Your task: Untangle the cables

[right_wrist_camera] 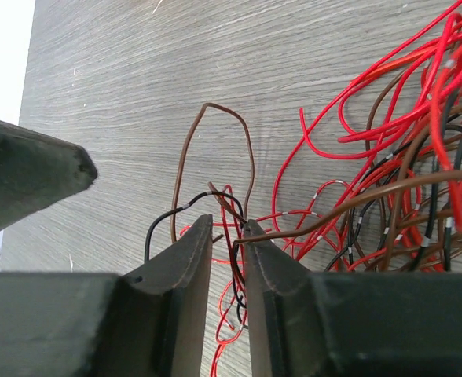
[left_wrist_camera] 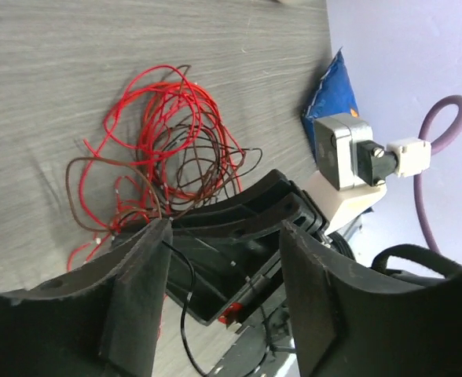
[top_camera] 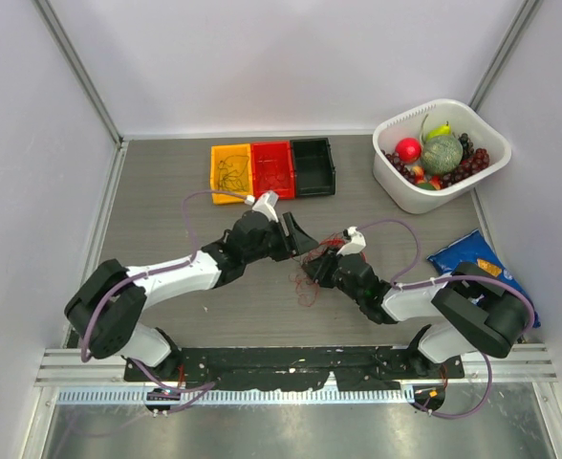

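Observation:
The cables [top_camera: 310, 277] lie in one tangle of thin red, brown and black wires on the grey table between the two arms. In the left wrist view the cables [left_wrist_camera: 168, 141] spread out beyond the fingers. My left gripper [left_wrist_camera: 227, 228] stands wide open just over the tangle's near edge, facing the right gripper; one thin black wire [left_wrist_camera: 176, 267] hangs by its left finger. My right gripper [right_wrist_camera: 229, 224] is narrowly open, and red, black and brown strands of the cables [right_wrist_camera: 388, 157] run loosely through the gap. From above, the left gripper [top_camera: 300, 241] and the right gripper [top_camera: 314, 271] almost meet.
Yellow [top_camera: 230, 172], red [top_camera: 272, 169] and black [top_camera: 313, 166] bins stand in a row at the back. A white basket [top_camera: 424, 199] of fruit sits at the back right. A blue bag [top_camera: 477, 263] lies by the right wall.

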### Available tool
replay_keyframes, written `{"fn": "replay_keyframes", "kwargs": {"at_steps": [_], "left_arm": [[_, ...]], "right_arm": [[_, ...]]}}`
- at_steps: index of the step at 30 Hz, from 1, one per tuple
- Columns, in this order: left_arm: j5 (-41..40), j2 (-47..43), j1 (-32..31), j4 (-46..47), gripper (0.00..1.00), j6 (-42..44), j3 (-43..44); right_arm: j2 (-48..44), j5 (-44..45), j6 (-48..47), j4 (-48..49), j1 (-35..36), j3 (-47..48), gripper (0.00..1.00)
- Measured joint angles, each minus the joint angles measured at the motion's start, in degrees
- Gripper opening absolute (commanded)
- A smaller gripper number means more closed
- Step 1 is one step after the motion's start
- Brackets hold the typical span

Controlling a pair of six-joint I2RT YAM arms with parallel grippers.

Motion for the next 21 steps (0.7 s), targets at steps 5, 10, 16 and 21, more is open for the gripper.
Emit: {"fn": "replay_keyframes", "kwargs": {"at_steps": [5,10,16,21], "left_arm": [[-0.5,1.1,-1.2,1.6,0.0,-3.0,0.0],[-6.4,-8.5,-1.3,-7.0,0.0,2.4,0.9],[-15.9,-26.8,-1.3,-18.4,0.0,11.6,10.7],[-21.9,-37.9,-1.4,-24.6,0.0,16.0,16.7]], "right_arm": [[-0.2,0.1,-0.2,-0.5,0.2,0.0,0.57],[-2.2,2.2,-0.2,-2.9,0.7,0.0,0.7],[-4.1,4.2,0.0,-3.4,1.0,0.0,0.68],[-4.1,5.3,0.3,-4.0,1.0,0.0,0.68]]}}
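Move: Right at the left fingertips, only about 1 cm to their right and 1 cm below, hangs a loop of black cable. The red tangle lies some 4 cm ahead, 5 cm right and 10 cm below that hand; the red box sits roughly 20 cm ahead, 8 cm left and 10 cm lower. The right fingers have cable strands between their tips, with the red tangle about 6 cm ahead, 5 cm right and 3 cm below. Closing on the black cable, the left fingers pinch it almost in place, then haul it upward about 27 cm and some 14 cm left, away from the tangle, drawing back slightly late on while the fingers tip upward by roughly 35 degrees. The right hand stays low at the tangle, opens its nearly shut fingers well apart and rises about 1 cm. ##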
